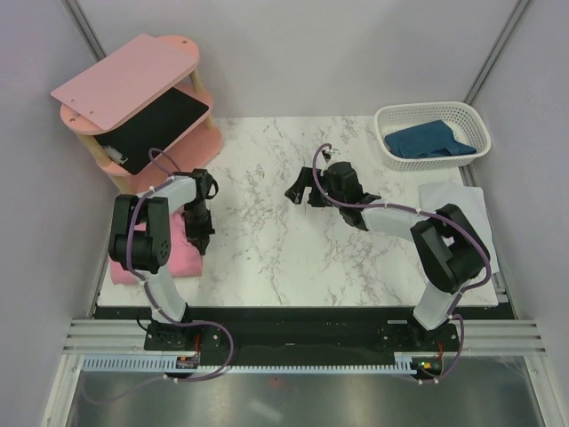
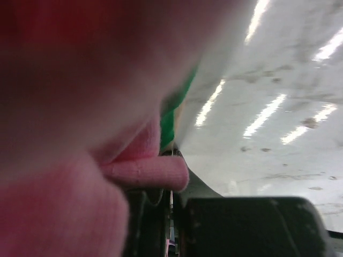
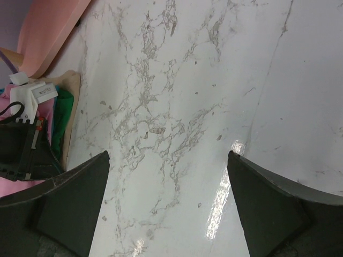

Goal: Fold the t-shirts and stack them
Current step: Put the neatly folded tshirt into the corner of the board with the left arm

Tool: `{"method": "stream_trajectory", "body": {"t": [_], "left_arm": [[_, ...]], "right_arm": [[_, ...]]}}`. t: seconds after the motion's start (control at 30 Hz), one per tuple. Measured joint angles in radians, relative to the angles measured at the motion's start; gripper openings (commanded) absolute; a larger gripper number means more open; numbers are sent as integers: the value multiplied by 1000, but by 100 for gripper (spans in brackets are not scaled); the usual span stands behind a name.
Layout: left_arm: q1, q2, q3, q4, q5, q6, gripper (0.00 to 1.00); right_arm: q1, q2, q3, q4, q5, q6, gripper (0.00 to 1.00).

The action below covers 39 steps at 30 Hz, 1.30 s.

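Observation:
The light pink t-shirt point(image 1: 176, 247) lies bunched at the table's left edge. My left gripper point(image 1: 203, 236) is down on it. In the left wrist view the pink cloth point(image 2: 59, 203) fills the left, and a fold of it point(image 2: 146, 172) lies across my fingertips; the left gripper point(image 2: 172, 195) has its jaws almost together on the cloth. A green-teal strip point(image 2: 168, 122) shows beneath the pink, and also in the right wrist view point(image 3: 63, 115). The dark blue t-shirt point(image 1: 428, 140) lies in the white basket point(image 1: 476, 120). My right gripper point(image 1: 300, 194) point(image 3: 168, 154) is open and empty over bare marble.
A rigid pink shelf unit point(image 1: 133, 76) with a black panel point(image 1: 164, 120) stands at the back left, close to the left arm. A white sheet point(image 1: 455, 197) lies at the right edge under the right arm. The marble table point(image 1: 267, 240) spans between the arms.

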Motion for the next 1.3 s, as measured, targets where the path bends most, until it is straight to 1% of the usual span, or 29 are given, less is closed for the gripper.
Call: {"method": "stream_trajectory", "body": {"t": [0.23, 0.43, 0.47, 0.5, 0.53, 0.57, 0.6, 0.63, 0.67, 0.83, 1.0, 1.1, 1.17, 1.3], "left_arm": [[77, -22, -44, -34, -114, -3, 2], [93, -45, -49, -56, -171, -10, 2], [93, -53, -49, -58, -175, -10, 10], [93, -63, -48, -59, -179, -11, 25], [93, -74, -48, -60, -180, -11, 45], [93, -89, -48, -62, -180, -14, 78], [92, -106, -45, -65, -178, -13, 89], [89, -126, -40, -70, -177, -10, 97], [79, -158, -27, -75, -177, -14, 100], [23, -235, 55, -81, -188, -11, 100], [-82, -245, 182, -56, -187, -7, 100], [-153, -229, 246, -30, -172, 4, 100], [-186, -205, 280, -5, -149, 7, 100], [-246, -113, 346, 42, -102, 8, 100]], "right_arm": [[-1, 0, -7, 21, -25, 16, 98], [-1, 0, -15, 24, -30, 17, 98], [-1, 0, -16, 24, -29, 16, 98], [-1, -1, -16, 22, -29, 15, 98], [-1, -2, -16, 19, -28, 13, 98], [-1, -5, -16, 11, -24, 6, 98], [-1, -10, -16, -2, -20, -1, 98], [-1, -21, -16, -21, -10, -11, 98], [-1, -34, -16, -39, 3, -26, 98], [-21, -92, 13, -155, 80, -118, 98], [-121, -115, 51, -224, 126, -195, 98], [-187, -115, 55, -253, 125, -219, 98], [-255, -111, 55, -271, 111, -226, 98], [-343, -85, 55, -284, 74, -232, 98]]}}
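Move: The left hand, shut on the right edge of the folded pink t-shirt, is taking it to the board with the stacked shirts, whose middle lies about 16 cm to the left and 1 cm ahead. The shirt's own middle is some 11 cm left and 2 cm back, and the pink lower shelf about 20 cm ahead and 6 cm left. From the right hand the board is roughly 42 cm left, 12 cm back and 9 cm below. Left hand draws the shirt some 5 cm left, lets go, rises 12 cm forward-right; right hand swings right. ##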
